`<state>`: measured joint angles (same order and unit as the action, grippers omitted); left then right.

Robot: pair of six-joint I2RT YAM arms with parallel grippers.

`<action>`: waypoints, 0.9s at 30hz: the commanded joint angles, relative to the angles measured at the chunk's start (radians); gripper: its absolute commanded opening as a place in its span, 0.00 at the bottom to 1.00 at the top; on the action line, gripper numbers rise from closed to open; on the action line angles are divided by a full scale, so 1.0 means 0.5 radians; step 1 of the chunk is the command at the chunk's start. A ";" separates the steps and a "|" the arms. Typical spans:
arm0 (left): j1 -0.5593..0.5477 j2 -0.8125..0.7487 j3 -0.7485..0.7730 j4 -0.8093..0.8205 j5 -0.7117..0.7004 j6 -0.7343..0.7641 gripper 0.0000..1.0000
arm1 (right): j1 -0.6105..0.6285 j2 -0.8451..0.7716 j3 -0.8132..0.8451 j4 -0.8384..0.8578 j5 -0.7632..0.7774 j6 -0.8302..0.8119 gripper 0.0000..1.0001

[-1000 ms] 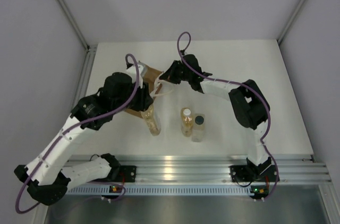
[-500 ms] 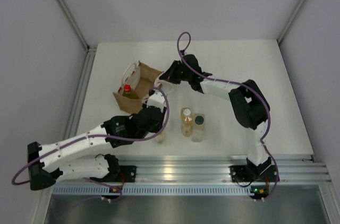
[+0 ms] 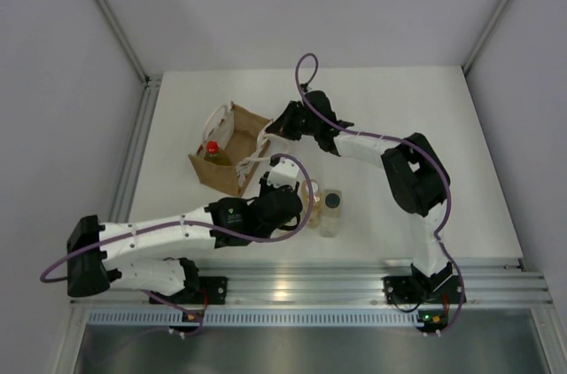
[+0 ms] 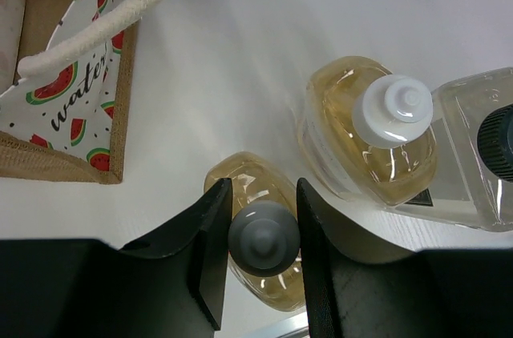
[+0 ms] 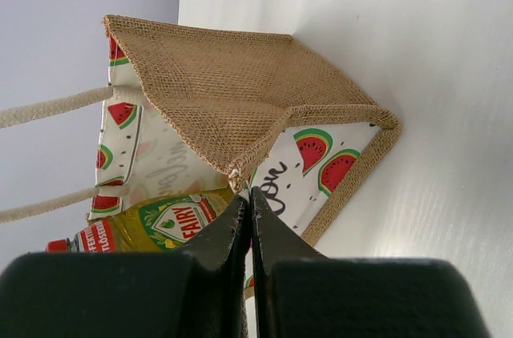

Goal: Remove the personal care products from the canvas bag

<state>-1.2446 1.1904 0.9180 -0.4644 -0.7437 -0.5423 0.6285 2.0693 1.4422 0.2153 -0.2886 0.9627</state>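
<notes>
My left gripper (image 4: 263, 226) is shut on the grey-white cap of an amber bottle (image 4: 248, 186), seen at a slant. Close beside it stand a second amber bottle with a white cap (image 4: 393, 110) and the clear squarish bottle with a dark cap (image 4: 481, 154). In the top view the left gripper (image 3: 288, 206) covers the held bottle, next to the amber bottle (image 3: 310, 192) and the clear bottle (image 3: 331, 206). My right gripper (image 5: 249, 194) is shut on the rim of the canvas bag (image 5: 232, 90). Inside the bag lies a yellow bottle with a red cap (image 5: 152, 226).
The bag (image 3: 229, 154) stands open at the table's left middle, its white rope handles (image 4: 120, 14) looping outward. The red cap (image 3: 212, 147) shows inside it. A metal rail (image 3: 310, 281) runs along the near edge, and grey walls close in the table's sides.
My left arm has swung from over the bag down and to the right, carrying the amber bottle to beside the two standing bottles. The right arm has kept still on the bag rim.
</notes>
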 commanded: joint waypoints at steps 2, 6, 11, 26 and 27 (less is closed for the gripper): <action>-0.005 0.003 0.109 0.171 -0.126 -0.066 0.10 | 0.035 0.031 0.058 -0.069 0.049 -0.038 0.00; -0.005 -0.006 0.140 0.159 -0.163 -0.051 0.65 | 0.035 0.040 0.061 -0.069 0.046 -0.035 0.00; -0.002 -0.055 0.241 0.033 -0.435 -0.035 0.86 | 0.035 0.040 0.070 -0.069 0.043 -0.042 0.00; 1.199 0.049 0.713 -0.685 -0.381 -0.465 0.98 | 0.038 0.052 0.052 -0.010 0.028 0.020 0.00; 1.255 0.058 0.713 -0.685 -0.342 -0.492 0.98 | 0.038 0.052 0.055 -0.013 0.028 0.020 0.00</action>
<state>-0.6968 1.2041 1.2354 -0.7322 -0.9737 -0.7166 0.6300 2.0693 1.4422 0.2173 -0.2886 0.9718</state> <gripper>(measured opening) 0.984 0.003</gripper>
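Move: The red-capped bottle still in the canvas bag stands some 14 cm ahead and 19 cm to the left of the left hand, its middle about 7 cm below; the canvas bag's middle is roughly 17 cm ahead and 14 cm left. Clamped by its cap, the bottle in the left hand's grip hangs no lower than the table, its middle 7 cm straight below; the white-capped bottle is 8 cm right and 4 cm ahead, and the black-capped bottle 14 cm right, level. From the right hand the red-capped bottle lies about 15 cm left and 5 cm back, slightly below. Upward first, the left hand spreads its fingers wide to let go of the standing bottle's cap and climbs some 10 cm clear, then swings about 17 cm left and 11 cm forward, gathering speed, towards the red-capped bottle, while turning about 45 degrees counter-clockwise. The right hand stays shut on the bag's edge, holding still. ##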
